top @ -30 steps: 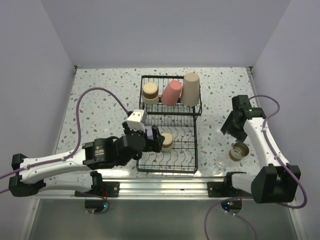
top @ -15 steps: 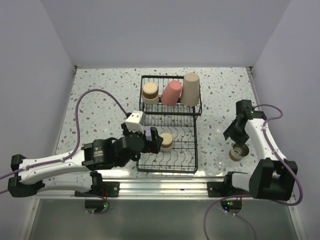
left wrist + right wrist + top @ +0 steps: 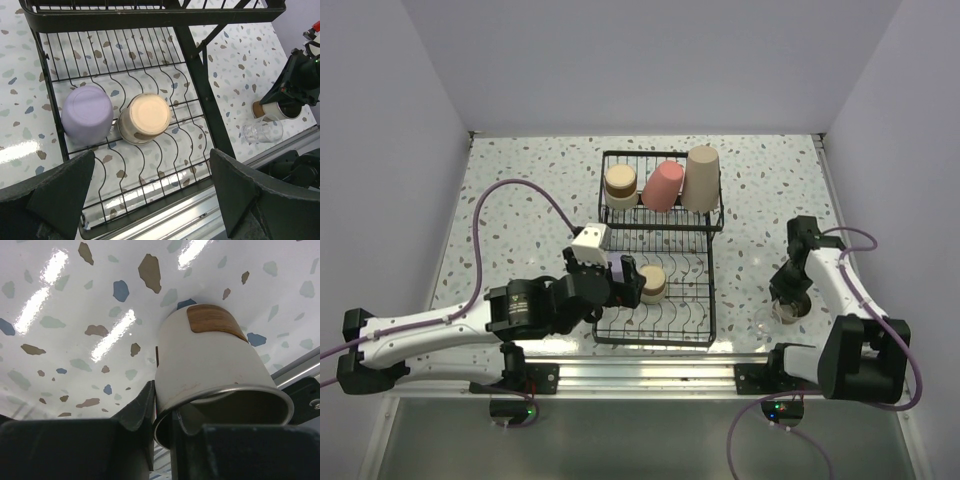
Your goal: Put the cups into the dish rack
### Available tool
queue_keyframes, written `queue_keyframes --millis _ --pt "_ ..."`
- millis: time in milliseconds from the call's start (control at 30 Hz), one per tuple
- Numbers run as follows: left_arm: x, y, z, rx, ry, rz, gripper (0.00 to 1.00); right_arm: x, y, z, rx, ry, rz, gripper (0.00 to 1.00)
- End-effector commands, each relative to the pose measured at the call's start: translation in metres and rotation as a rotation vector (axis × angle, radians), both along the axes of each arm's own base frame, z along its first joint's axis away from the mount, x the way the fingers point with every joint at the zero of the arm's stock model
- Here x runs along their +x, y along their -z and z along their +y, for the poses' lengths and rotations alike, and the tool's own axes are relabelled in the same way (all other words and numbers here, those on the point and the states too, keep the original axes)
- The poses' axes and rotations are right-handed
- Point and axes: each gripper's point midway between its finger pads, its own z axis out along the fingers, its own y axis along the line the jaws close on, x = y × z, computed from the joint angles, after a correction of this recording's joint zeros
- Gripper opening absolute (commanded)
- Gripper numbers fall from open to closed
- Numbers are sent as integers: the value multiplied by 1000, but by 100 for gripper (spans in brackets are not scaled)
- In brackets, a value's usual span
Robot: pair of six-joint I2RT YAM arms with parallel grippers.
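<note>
The black wire dish rack (image 3: 705, 300) stands mid-table. Its raised basket holds a short tan-brown cup (image 3: 620, 183), the pink cup (image 3: 663, 185) and the tall beige cup (image 3: 701, 178). On the lower tines the lavender cup (image 3: 87, 111) and a tan-brown cup (image 3: 145, 117) sit upside down. My left gripper (image 3: 155, 200) is open and empty above them. My right gripper (image 3: 167, 415) pinches the rim of the third tan-brown cup (image 3: 210, 360), one finger inside and one outside; the cup stands on the table at front right (image 3: 794, 310). The clear glass (image 3: 262, 132) stands beside it.
A metal rail (image 3: 650, 375) runs along the table's near edge, just in front of the rack and the glass. White walls close in the left, back and right sides. The purple cables (image 3: 510, 195) loop over the table by each arm.
My right gripper has come down and nearer from behind the tan-brown cup and now grips its rim. My left arm has barely moved.
</note>
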Motion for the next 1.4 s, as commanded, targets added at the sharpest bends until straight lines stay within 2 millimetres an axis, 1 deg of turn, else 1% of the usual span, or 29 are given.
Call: queue_keyframes --millis 0,67,100,167,200,233,267,300,433,467,533,600,633,700,733,767,833,900,933,967,1000,1100,1133,1167,1233,1267,1300,1333,1367 --pt "1 -12 -7 -58 -10 -4 100 11 -10 0 1 7 -71 1" --pt "2 -13 -10 -61 -6 -6 100 17 -19 -3 -12 -4 -97 0" --pt "1 -17 -12 -64 3 -12 100 17 -24 -3 -16 -6 -101 0" --pt "2 -17 -18 -53 14 -15 100 19 -34 -1 -2 -12 -120 0" --pt "3 -22 -21 -55 21 -21 100 20 -39 1 5 -14 -134 0" --pt "4 -23 -23 -49 23 -23 100 23 -45 5 23 -12 -148 0" --pt "3 -22 -28 -41 33 -20 100 21 -48 8 43 -9 -148 0" --pt "3 -27 -31 -45 42 -25 100 22 -52 12 61 -11 -159 0" --pt "3 -36 -46 -59 79 -31 100 25 -66 36 183 -3 -218 0" --pt "3 -35 -50 -55 86 -29 100 25 -70 46 229 -17 -229 0" --pt "4 -41 -55 -63 94 -37 100 29 -83 56 273 -38 -270 0" --pt "4 -43 -61 -64 106 -36 100 26 -95 64 301 -63 -292 0" --pt "4 -45 -64 -71 111 -35 100 29 -106 66 304 -79 -322 0" --pt "3 -46 -71 -77 121 -29 100 23 -123 74 328 -109 -357 0" --pt "3 -46 -72 -82 124 -27 100 25 -135 78 346 -123 -393 0" --pt "2 -45 -75 -85 129 -20 100 20 -144 81 360 -133 -418 0" --pt "1 -47 -77 -103 132 -15 100 18 -166 88 400 -151 -479 0" --pt "0 -49 -79 -119 136 -10 100 9 -182 91 412 -168 -512 0" --pt "-1 -50 -80 -128 140 -7 100 8 -196 92 415 -181 -545 0" --pt "-1 -51 -80 -136 141 -5 100 1 -201 94 423 -187 -541 0" --pt "-2 -53 -81 -146 144 -7 100 -3 -214 96 434 -210 -573 0" --pt "-3 -57 -85 -174 153 1 100 -15 -229 104 479 -239 -596 0" --pt "-5 -63 -88 -201 165 0 100 -23 -243 117 554 -281 -632 0" --pt "-6 -65 -89 -218 167 0 100 -20 -255 124 594 -310 -687 0" --pt "-7 -77 -92 -271 177 -5 100 -29 -275 140 712 -331 -766 0" --pt "-8 -83 -94 -298 180 -4 100 -30 -295 153 803 -389 -835 0" --pt "-9 -93 -97 -343 190 -14 100 -32 -306 159 873 -362 -856 0" --pt "-11 -105 -95 -384 200 -25 100 -38 -312 163 916 -369 -890 0" --pt "-15 -112 -97 -417 224 -27 100 -40 -334 169 971 -432 -978 0"
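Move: The right hand already pinches the wall of the last metal-rimmed cup. The lower tier's free right side lies about 21 cm to its left and 4 cm ahead, slightly below; the tan cup there is 29 cm left and 3 ahead, the clear glass 5 cm left and 6 back. From the left hand the held cup is some 37 cm right, level ahead, 20 below; the tan cup is 7 cm right, 5 ahead and 19 below. Keeping its pinch on the cup's rim, the right hand lifts it off the table, rising about 28 cm and swinging some 14 cm left towards the left gripper, while the wrist tips by roughly 60 degrees so the cup's base swings round to the left and forward. The left hand, fingers still wide open, goes about 9 cm right towards the cup, then also rises nearly 5 cm. ##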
